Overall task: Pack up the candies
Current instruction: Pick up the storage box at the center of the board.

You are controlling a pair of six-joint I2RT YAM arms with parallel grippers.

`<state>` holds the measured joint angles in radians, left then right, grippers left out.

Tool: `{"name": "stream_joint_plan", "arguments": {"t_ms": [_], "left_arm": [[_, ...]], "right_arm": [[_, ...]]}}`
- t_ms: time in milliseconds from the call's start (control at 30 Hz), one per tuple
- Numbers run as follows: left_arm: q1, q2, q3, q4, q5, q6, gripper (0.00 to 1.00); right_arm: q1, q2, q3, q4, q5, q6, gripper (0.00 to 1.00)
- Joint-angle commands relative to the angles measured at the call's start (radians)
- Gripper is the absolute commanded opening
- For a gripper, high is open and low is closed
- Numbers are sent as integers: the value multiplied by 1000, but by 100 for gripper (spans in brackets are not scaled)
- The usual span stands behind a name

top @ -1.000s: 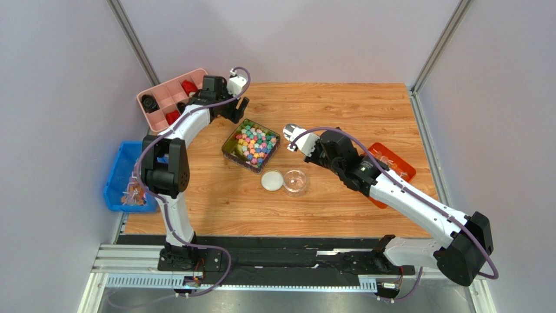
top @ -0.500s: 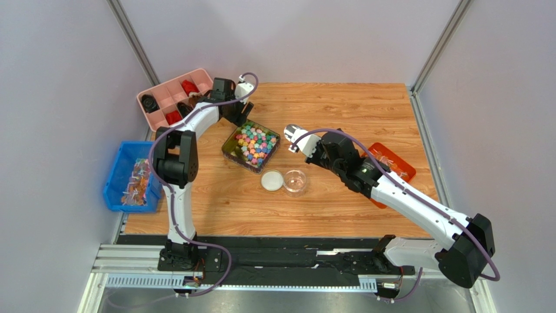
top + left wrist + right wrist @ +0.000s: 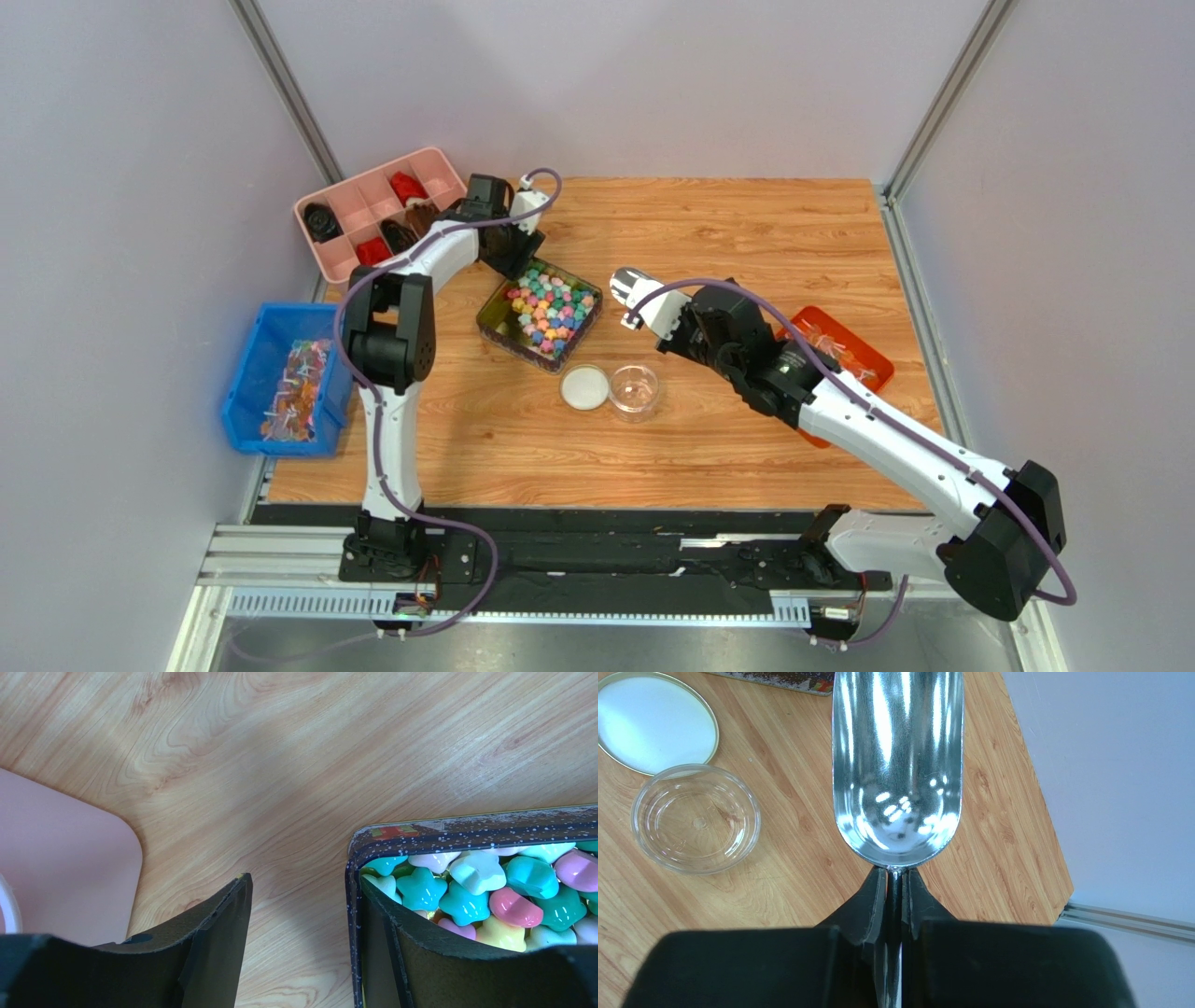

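Observation:
The candies are small pastel sweets that fill a dark square tin mid-table. In the left wrist view the candies lie just inside the tin's rim. My left gripper is open at the tin's far-left corner. That gripper straddles the wall, one finger inside among the sweets and one outside on the wood. My right gripper is shut on the handle of an empty metal scoop, right of the tin. Seen from the right wrist, the scoop extends forward from the gripper.
A clear round jar and its white lid sit in front of the tin, and show as jar and lid in the right wrist view. A pink compartment tray stands far left, a blue bin off the table's left edge, an orange tray at right.
My left gripper has come down onto the tin's corner, and its jaws have narrowed. The right arm and scoop have stayed put.

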<state>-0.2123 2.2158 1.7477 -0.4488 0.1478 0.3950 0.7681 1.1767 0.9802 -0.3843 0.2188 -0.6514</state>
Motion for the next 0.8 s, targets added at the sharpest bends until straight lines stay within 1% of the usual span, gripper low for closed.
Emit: {"name": "stream_joint_plan", "arguments": {"t_ms": [0, 233, 333, 367, 433, 467, 533, 600, 667, 700, 767], "left_arm": [[-16, 22, 56, -27, -40, 24, 62], [-29, 47, 64, -47, -60, 33, 59], [-30, 51, 72, -59, -65, 38, 54], [-30, 51, 72, -63, -65, 38, 49], [-30, 51, 76, -70, -67, 39, 42], [-30, 51, 79, -73, -59, 41, 30], [-30, 58, 90, -86, -50, 36, 20], [-30, 64, 101, -100, -36, 33, 16], [-30, 73, 119, -117, -31, 30, 4], [-30, 74, 124, -123, -33, 27, 1], [-30, 68, 125, -129, -36, 18, 0]], "right_arm": [[14, -26, 2, 58, 4, 2, 0], [26, -25, -5, 59, 4, -2, 0], [34, -25, -5, 59, 4, -5, 0], [36, -25, -3, 59, 4, -7, 0], [43, -25, -5, 58, 7, -11, 0], [43, -25, -3, 58, 8, -11, 0], [48, -22, 5, 55, 13, -13, 0], [49, -26, 8, 51, 14, -14, 0], [48, -26, 12, 48, 17, -14, 0], [48, -25, 14, 44, 17, -14, 0], [46, -25, 23, 36, 16, -14, 0]]}}
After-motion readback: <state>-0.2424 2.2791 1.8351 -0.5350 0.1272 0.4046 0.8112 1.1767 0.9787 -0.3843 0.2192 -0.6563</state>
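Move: The storage box's middle lies about 7 cm back and 4 cm to the right of my left hand, some 2 cm below; my fingers already straddle its far-left wall near the far corner. The pink tray is roughly 22 cm left and 9 cm ahead of that hand, the round lid 19 cm back and 10 cm right, the clear jar 20 cm back and 18 cm right. From my right hand the box is about 18 cm left, 5 cm ahead and 18 cm below. I shut my left fingers, about two-thirds open, onto the storage box's far-left wall beside its far corner, one finger inside by the candies, the other outside, after easing down about 1 cm; the hand also shifts some 1 cm right. My right hand keeps hold of the scoop, drifting about 1.5 cm left and back. ##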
